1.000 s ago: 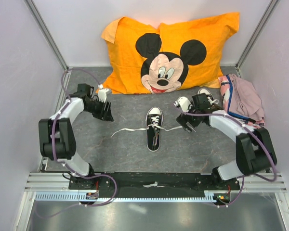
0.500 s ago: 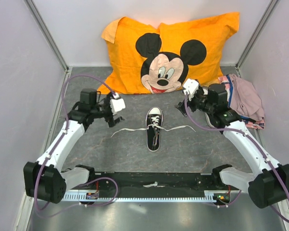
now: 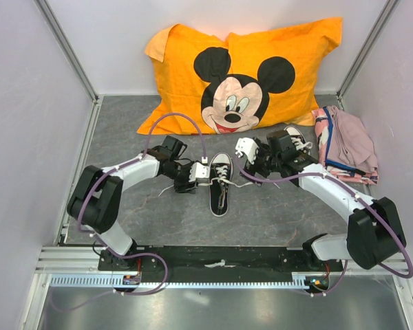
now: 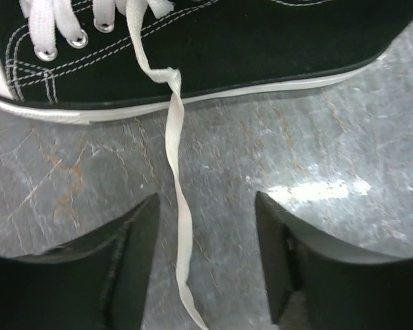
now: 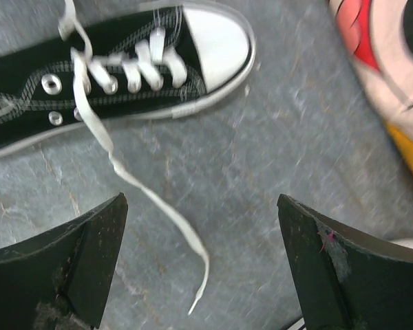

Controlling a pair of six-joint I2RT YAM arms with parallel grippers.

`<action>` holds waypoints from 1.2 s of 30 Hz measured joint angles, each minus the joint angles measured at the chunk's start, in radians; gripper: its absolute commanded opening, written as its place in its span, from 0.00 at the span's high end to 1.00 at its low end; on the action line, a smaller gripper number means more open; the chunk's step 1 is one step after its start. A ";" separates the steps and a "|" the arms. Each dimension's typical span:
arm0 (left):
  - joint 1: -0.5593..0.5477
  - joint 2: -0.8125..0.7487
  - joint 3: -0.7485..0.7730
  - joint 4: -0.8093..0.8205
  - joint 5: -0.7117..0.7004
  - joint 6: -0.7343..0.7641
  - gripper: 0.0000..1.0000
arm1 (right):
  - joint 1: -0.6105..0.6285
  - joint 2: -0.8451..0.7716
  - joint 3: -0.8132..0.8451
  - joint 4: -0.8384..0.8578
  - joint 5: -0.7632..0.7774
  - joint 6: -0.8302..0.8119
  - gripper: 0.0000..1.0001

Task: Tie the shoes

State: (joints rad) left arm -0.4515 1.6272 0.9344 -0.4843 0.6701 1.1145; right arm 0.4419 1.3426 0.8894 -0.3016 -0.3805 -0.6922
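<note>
One black sneaker (image 3: 220, 187) with a white toe cap lies in the middle of the grey floor, toe toward the pillow, its white laces untied. A second sneaker (image 3: 297, 135) peeks out behind my right arm. My left gripper (image 3: 197, 174) is low at the shoe's left side. In the left wrist view the left gripper (image 4: 206, 206) is open. The left lace (image 4: 176, 206) trails from the shoe (image 4: 227, 41) along the floor between the fingers, unclamped. My right gripper (image 3: 247, 152) hovers by the toe. In the right wrist view the right gripper (image 5: 201, 206) is wide open over the right lace (image 5: 158, 223), with the shoe (image 5: 124, 69) beyond.
An orange Mickey Mouse pillow (image 3: 241, 75) leans against the back wall, just behind the shoe's toe. A pink cloth bundle (image 3: 347, 144) lies at the right wall. Pale walls close in the left and right sides.
Both arms swung inward to the middle shoe. The left gripper dropped beside the shoe over the left lace; the right gripper came in beside the toe over the right lace.
</note>
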 measured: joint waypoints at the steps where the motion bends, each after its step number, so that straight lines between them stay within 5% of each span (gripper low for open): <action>1: -0.008 0.018 0.012 0.003 -0.008 0.000 0.45 | 0.000 -0.002 -0.014 -0.003 0.014 0.003 0.02; 11: -0.066 0.083 0.060 0.081 -0.044 -0.018 0.57 | -0.047 -0.088 -0.153 -0.059 0.093 0.102 0.02; 21: -0.119 0.115 0.082 0.113 -0.068 -0.027 0.60 | -0.099 -0.095 -0.163 -0.082 0.117 0.137 0.02; 32: -0.151 0.155 0.099 0.105 -0.122 -0.025 0.76 | -0.120 -0.041 -0.163 -0.098 0.124 0.138 0.03; 36: -0.152 0.155 0.099 0.093 -0.136 -0.025 0.70 | -0.125 -0.034 -0.161 -0.109 0.124 0.138 0.02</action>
State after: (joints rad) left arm -0.6037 1.7821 1.0332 -0.3912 0.5339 1.0897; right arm 0.3172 1.3087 0.7280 -0.4107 -0.2562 -0.5541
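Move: The left lace, where it leaves the shoe, lies about 5 cm to the left hand's right, 1 cm ahead and 3 cm below; the shoe's middle is some 11 cm right, 1 cm ahead and 1 cm lower. From the right hand, the right lace's end lies roughly 10 cm right, 3 cm back and 12 cm down, the shoe 12 cm left and 4 cm back, the second shoe 20 cm right and 14 cm ahead. Left hand shifts right about 5 cm, closing on the lace beside the shoe; open right hand sweeps right and down. ##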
